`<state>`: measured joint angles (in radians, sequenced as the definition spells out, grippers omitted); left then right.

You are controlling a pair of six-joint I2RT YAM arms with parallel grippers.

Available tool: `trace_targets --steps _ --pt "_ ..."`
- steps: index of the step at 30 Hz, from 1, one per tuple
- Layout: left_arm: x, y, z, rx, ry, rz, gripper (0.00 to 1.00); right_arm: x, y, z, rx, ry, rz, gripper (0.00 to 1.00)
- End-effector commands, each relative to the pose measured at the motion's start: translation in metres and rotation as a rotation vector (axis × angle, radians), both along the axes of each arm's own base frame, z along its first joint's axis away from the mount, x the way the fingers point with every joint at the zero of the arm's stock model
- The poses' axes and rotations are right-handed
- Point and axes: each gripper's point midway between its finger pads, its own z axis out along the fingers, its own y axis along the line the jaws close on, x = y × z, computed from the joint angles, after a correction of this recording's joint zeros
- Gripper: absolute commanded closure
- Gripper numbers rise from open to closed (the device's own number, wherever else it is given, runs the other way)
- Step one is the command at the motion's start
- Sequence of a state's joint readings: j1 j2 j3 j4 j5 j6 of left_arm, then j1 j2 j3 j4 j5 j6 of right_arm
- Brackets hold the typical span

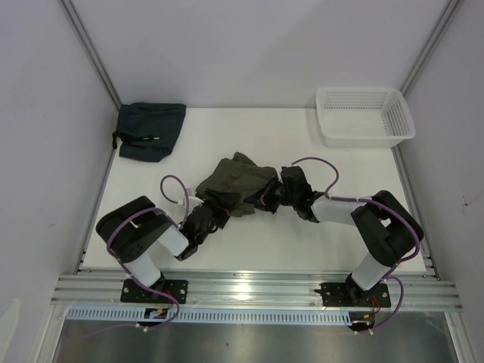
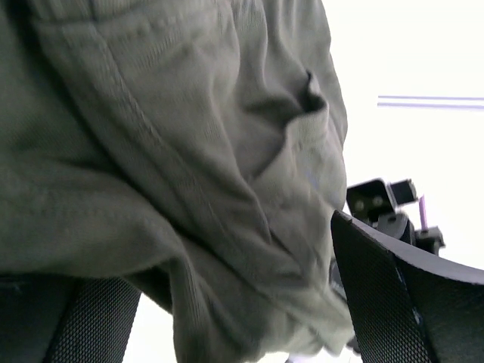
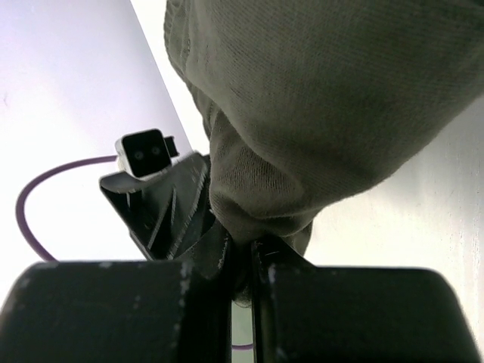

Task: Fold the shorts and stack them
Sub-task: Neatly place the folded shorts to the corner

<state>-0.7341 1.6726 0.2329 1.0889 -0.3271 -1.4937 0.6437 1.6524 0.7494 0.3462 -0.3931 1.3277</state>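
Observation:
The olive-green shorts [image 1: 236, 181] lie bunched in the middle of the table, between the two arms. My right gripper [image 1: 274, 195] is at their right edge, shut on a fold of the cloth [image 3: 302, 113]; the pinch shows where the jaws meet [image 3: 246, 253]. At the lower left edge of the shorts is my left gripper [image 1: 209, 219]. It is open, and its mesh-padded fingers [image 2: 401, 295] stand wide apart on either side of a hanging fold of the olive shorts [image 2: 189, 174]. The cloth drapes between them [image 2: 242, 318] without being pinched.
A dark folded garment [image 1: 150, 130] lies at the back left corner of the table. A white mesh basket [image 1: 364, 115] stands at the back right. Grey walls close the table on the left, right and back. A metal rail [image 1: 257, 289] runs along the near edge.

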Motion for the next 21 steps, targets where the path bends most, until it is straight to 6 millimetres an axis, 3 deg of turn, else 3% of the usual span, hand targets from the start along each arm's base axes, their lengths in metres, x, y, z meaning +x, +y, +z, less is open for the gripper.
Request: trace_targets --steps 1,8,11,12,13,18,19,21 --pt "-0.015 -0.001 -0.007 0.029 0.005 -0.035 0.01 0.007 0.007 0.020 0.065 -0.033 0.010 1.00" --pt "-0.018 0.022 0.003 0.113 -0.040 -0.007 0.01 0.011 -0.007 0.007 -0.025 -0.031 -0.007 0.99" --pt "-0.015 0.024 0.015 0.198 -0.057 -0.018 0.01 0.009 -0.026 0.000 -0.034 -0.018 -0.036 0.98" --pt "-0.019 0.032 0.005 0.263 -0.019 -0.014 0.01 0.008 -0.032 -0.002 -0.037 -0.015 -0.045 0.97" --pt "-0.018 0.033 0.017 0.282 -0.052 -0.022 0.01 0.007 -0.043 -0.007 -0.048 -0.006 -0.063 0.96" --pt "-0.021 0.046 0.034 0.350 -0.072 -0.001 0.01 0.002 -0.080 -0.026 -0.176 -0.023 -0.116 0.83" --pt "-0.023 0.052 0.030 0.395 -0.059 -0.002 0.01 0.000 -0.089 -0.033 -0.192 -0.013 -0.131 0.79" --pt "-0.021 0.052 0.042 0.401 -0.084 -0.001 0.01 0.003 -0.095 -0.033 -0.201 -0.039 -0.149 0.65"
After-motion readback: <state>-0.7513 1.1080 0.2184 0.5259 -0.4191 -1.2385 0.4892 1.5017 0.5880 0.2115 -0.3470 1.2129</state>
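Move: Near the middle of the table, the shorts are centred about 4 cm ahead of the left hand and 4 cm to its right, at roughly its height; its open fingers sit in the near-left folds. The right hand already pinches their near-right part, their middle some 5 cm ahead of it, 4 cm to its left and 3 cm lower. From the left hand the dark folded garment is about 20 cm ahead and 25 cm left; from the right hand the white basket is 28 cm ahead and 38 cm right. Pulling the pinched cloth, the right hand holds nearly still at first, then goes about 8 cm right while sinking 3 to 4 cm, its fingers starting to part late and ending roughly a third open around the cloth. The left hand, fingers still wide open, draws back some 2 cm out of the near-left folds, then climbs and moves left away from the shorts, rolling its left side up. ##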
